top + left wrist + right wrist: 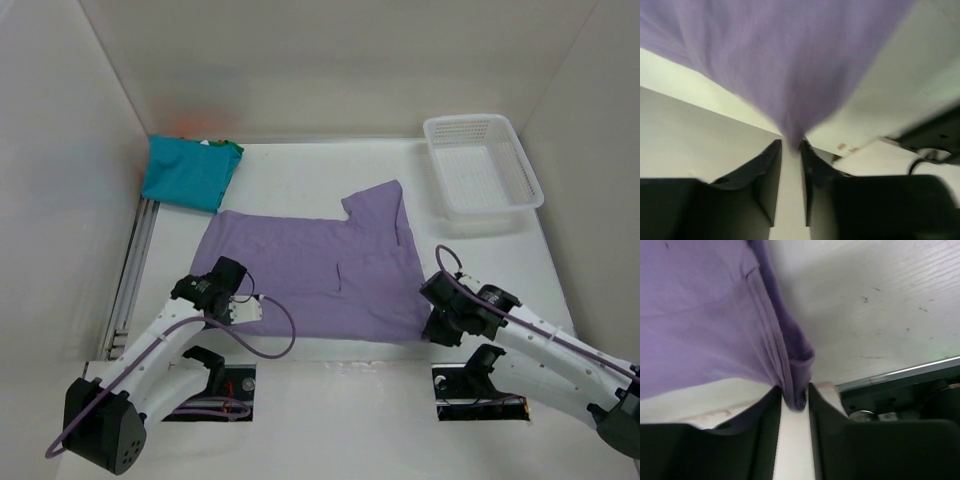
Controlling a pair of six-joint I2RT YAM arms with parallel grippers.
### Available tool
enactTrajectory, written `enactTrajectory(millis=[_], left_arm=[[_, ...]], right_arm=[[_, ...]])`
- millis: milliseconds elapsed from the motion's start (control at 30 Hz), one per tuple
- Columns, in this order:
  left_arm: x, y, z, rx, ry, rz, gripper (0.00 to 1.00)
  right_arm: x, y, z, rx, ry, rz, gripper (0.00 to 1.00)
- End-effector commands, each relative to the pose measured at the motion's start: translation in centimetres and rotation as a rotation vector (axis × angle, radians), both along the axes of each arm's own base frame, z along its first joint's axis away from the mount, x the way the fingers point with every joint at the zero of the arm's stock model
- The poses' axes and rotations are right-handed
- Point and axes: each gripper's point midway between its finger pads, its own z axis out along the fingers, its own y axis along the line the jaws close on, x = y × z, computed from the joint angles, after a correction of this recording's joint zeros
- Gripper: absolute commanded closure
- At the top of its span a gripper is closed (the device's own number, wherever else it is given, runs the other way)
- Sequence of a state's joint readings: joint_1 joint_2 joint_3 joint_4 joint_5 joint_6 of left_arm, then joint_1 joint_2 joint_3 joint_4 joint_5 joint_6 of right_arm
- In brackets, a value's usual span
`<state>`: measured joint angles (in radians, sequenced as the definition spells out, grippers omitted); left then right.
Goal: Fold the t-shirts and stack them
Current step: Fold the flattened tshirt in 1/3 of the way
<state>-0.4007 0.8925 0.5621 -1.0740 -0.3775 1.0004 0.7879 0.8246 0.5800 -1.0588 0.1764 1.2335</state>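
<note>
A lavender t-shirt [310,270] lies spread flat in the middle of the table, one sleeve [378,205] pointing to the back. My left gripper [243,308] is opening at its near left corner, and in the left wrist view the cloth [790,60] narrows into the jaws of that gripper [791,145]. My right gripper [432,325] is opening at the near right corner; the bunched hem [792,365] sits between its jaws [795,396]. A folded teal t-shirt [190,172] lies at the back left, with a sliver of dark green t-shirt [232,147] under its far edge.
A white lattice basket [520,170] stands at the back right. White walls close in the table on the left, back and right. A metal rail [135,260] runs along the table's left edge. Both arm bases sit at the near edge.
</note>
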Motion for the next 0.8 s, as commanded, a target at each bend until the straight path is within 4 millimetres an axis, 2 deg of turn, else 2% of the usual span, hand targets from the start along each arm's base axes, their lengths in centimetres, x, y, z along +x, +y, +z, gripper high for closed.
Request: enactTrajectory(millis=[0, 67, 133, 200, 300, 367, 400, 467, 567, 667, 767], left_arm=[[-3.0, 1.0, -0.4, 0.021, 0.090, 0.058, 0.70], [-3.4, 1.7, -0.3, 0.049, 0.100, 0.071, 0.52], [-3.3, 2.2, 0.4, 0.064, 0.094, 0.086, 0.45], [-1.9, 2.1, 2.1, 0.031, 0.045, 0.104, 0.41], [3.1, 1.8, 5.8, -0.092, -0.130, 0.179, 0.35], [7.5, 2.1, 7.9, -0.186, -0.265, 0.256, 0.33], [9.9, 2.5, 8.5, -0.237, -0.332, 0.312, 0.33], [13.5, 3.5, 8.7, -0.312, -0.418, 0.423, 0.35], [17.7, 5.8, 7.5, -0.394, -0.473, 0.625, 0.37], [20.4, 7.2, 5.5, -0.462, -0.462, 0.787, 0.38], [21.9, 7.5, 3.2, -0.514, -0.420, 0.910, 0.38]], right_arm=[[-0.4, -0.5, 0.4, -0.028, 0.015, -0.004, 0.65], [0.2, 0.3, 1.8, -0.006, -0.017, 0.043, 0.56], [1.2, 1.5, 4.2, 0.025, -0.074, 0.095, 0.54], [3.0, 2.5, 7.1, 0.026, -0.146, 0.138, 0.54], [7.0, 3.8, 10.7, -0.044, -0.252, 0.227, 0.55], [10.5, 4.1, 11.7, -0.114, -0.300, 0.265, 0.55], [13.0, 4.2, 11.7, -0.157, -0.320, 0.286, 0.56], [16.7, 4.5, 11.6, -0.198, -0.343, 0.303, 0.57], [23.0, 5.0, 10.7, -0.245, -0.379, 0.320, 0.57], [28.0, 4.4, 8.5, -0.291, -0.356, 0.307, 0.54], [30.8, 3.7, 5.7, -0.338, -0.295, 0.324, 0.54]])
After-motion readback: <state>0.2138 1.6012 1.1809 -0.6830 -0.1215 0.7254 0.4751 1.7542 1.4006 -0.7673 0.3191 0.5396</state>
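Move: Both grippers still have the purple t-shirt's near edge between their fingertips, some 5 cm above the table. From the left hand, the t-shirt's far left corner is about 24 cm straight ahead, with the teal stack 33 cm ahead and 5 cm left. From the right hand, the far sleeve lies roughly 31 cm ahead and 12 cm left; the basket is 39 cm ahead and 10 cm right. Both hands let go of the near edge as their fingers open. The left first eases back a couple of centimetres, then arcs up and about 20 cm forward, drifting left beside the t-shirt's left edge and turning some 45 degrees counter-clockwise. The right rises over the cloth and swings about 27 cm forward towards the far sleeve; both are sinking at the end, fingers open. ##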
